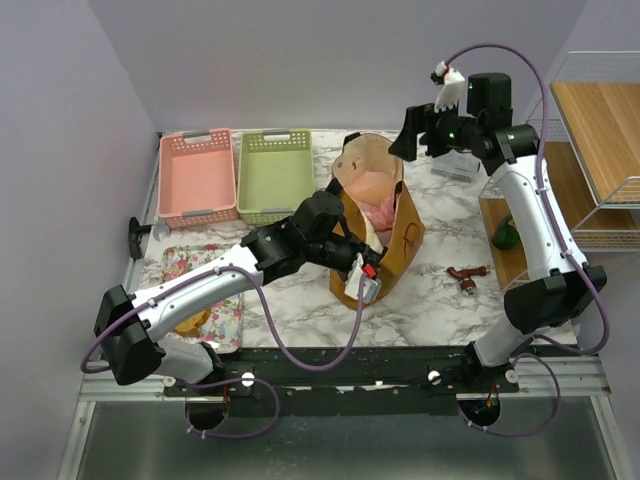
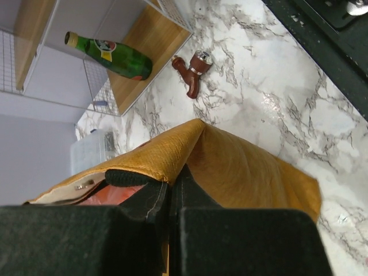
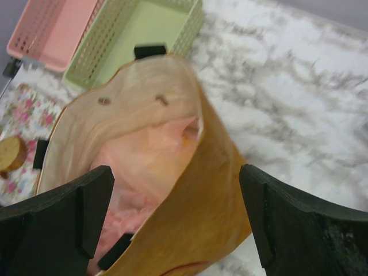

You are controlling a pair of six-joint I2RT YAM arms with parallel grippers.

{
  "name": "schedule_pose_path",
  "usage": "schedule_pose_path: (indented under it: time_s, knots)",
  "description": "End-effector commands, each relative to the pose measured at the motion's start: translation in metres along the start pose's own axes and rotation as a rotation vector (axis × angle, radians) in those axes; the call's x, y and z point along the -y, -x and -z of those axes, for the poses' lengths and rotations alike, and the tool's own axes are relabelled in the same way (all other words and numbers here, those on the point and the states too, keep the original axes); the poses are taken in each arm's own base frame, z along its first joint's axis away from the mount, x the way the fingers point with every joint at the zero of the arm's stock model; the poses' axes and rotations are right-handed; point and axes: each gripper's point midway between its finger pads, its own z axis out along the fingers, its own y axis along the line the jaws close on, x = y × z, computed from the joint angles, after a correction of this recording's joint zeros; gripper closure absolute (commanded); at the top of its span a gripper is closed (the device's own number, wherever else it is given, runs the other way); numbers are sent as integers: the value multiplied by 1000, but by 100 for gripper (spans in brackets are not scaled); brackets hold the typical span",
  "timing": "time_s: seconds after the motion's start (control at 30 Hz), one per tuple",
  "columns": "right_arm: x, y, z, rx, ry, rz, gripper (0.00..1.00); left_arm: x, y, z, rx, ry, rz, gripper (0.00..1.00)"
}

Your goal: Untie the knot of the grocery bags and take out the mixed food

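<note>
The mustard-yellow tote [image 1: 400, 240] stands upright in the middle of the marble table, its mouth held open. Inside it lies the crinkly pink plastic bag [image 1: 378, 212], also visible in the right wrist view [image 3: 149, 167]. My left gripper [image 1: 352, 257] is shut on the tote's near rim [image 2: 172, 164], one finger inside and one outside. My right gripper [image 1: 408, 135] hovers open above the tote's far side; its fingers straddle the tote's wall [image 3: 195, 218] from above without touching it. The mixed food is hidden inside the bags.
A pink basket [image 1: 197, 178] and a green basket [image 1: 275, 173] stand at the back left. A floral tray [image 1: 205, 290] lies under my left arm. A brown object [image 1: 467, 276] lies right of the tote. A wire shelf holding a green bottle [image 2: 115, 56] stands on the right.
</note>
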Motion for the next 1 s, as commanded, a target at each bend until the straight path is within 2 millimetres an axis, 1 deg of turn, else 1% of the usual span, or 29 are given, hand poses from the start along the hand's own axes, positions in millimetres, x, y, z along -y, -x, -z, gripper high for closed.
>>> schedule_pose_path:
  time_s: [0.0,0.07,0.2,0.27,0.3,0.33,0.37,0.4,0.43,0.47,0.5,0.53,0.57,0.6,0.63,0.67,0.7,0.73,0.8,0.87,0.9,0.97]
  knots:
    - [-53,-60,25,-188,111,-126,0,-18,5,-9,-60,114,129,100]
    - [-57,-84,36,-251,92,-134,0,-22,7,-12,-80,132,161,100]
    - [-42,-119,55,-332,-43,-151,0,-26,19,-16,-70,164,141,100]
    - [-39,-142,61,-393,-70,-176,5,-28,28,-19,-57,181,128,100]
    - [-45,-149,63,-413,-49,-201,12,-29,32,-22,-57,186,122,100]
    - [-56,-157,65,-439,7,-232,24,-31,34,-24,-66,197,121,100]
    - [-67,-160,67,-453,66,-257,42,-32,36,-25,-76,204,126,100]
    - [-81,-162,69,-464,138,-287,52,-36,40,-23,-84,221,140,100]
    - [-90,-161,72,-462,184,-300,69,-36,42,-21,-87,224,161,100]
    - [-93,-158,74,-450,207,-289,90,-38,46,-17,-82,228,187,100]
    - [-89,-153,74,-430,186,-268,99,-36,51,-12,-77,222,210,100]
    - [-82,-148,73,-408,148,-236,99,-33,56,-7,-66,214,238,96]
    - [-76,-136,72,-372,123,-191,99,-27,61,1,-59,199,271,86]
    - [-70,-124,70,-339,96,-157,99,-23,66,8,-50,189,312,80]
    - [-66,-106,69,-286,83,-118,99,-21,74,18,-23,186,365,72]
    - [-64,-89,68,-239,76,-85,99,-19,79,27,-5,177,421,61]
    - [-64,-70,66,-185,78,-57,99,-16,90,39,36,156,470,51]
    - [-66,-55,66,-144,92,-40,99,-12,100,50,71,127,499,45]
    - [-71,-35,61,-93,134,14,99,-13,109,71,91,149,530,35]
    - [-73,-27,55,-90,170,37,99,-16,105,88,67,193,508,23]
    - [-74,-27,53,-95,181,49,99,-17,94,95,28,221,494,20]
    - [-75,-29,51,-108,209,80,99,-15,62,107,-72,250,478,16]
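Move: The right rim of the shopping bag, at its black handle, lies about 15 cm back from the open right hand, hardly to its left, and some 9 cm lower. The pink plastic bag inside is roughly 17 cm back, 7 cm left and 17 cm below that hand; the clear box is about 3 cm back, 18 cm right and 28 cm down. From the left hand, still pinching the near rim, the handle is some 18 cm ahead, 6 cm right and about level. The bag's right rim and handle get pinched by the right hand, which swings back about 15 cm and down, tipping its fingers down nearly 30 degrees, shuts, then lifts and carries them forward again. The left hand holds the near rim, easing a little right, until that grip is made, then opens and rises some 11 cm, swinging left and slightly back, clear of the bag. ##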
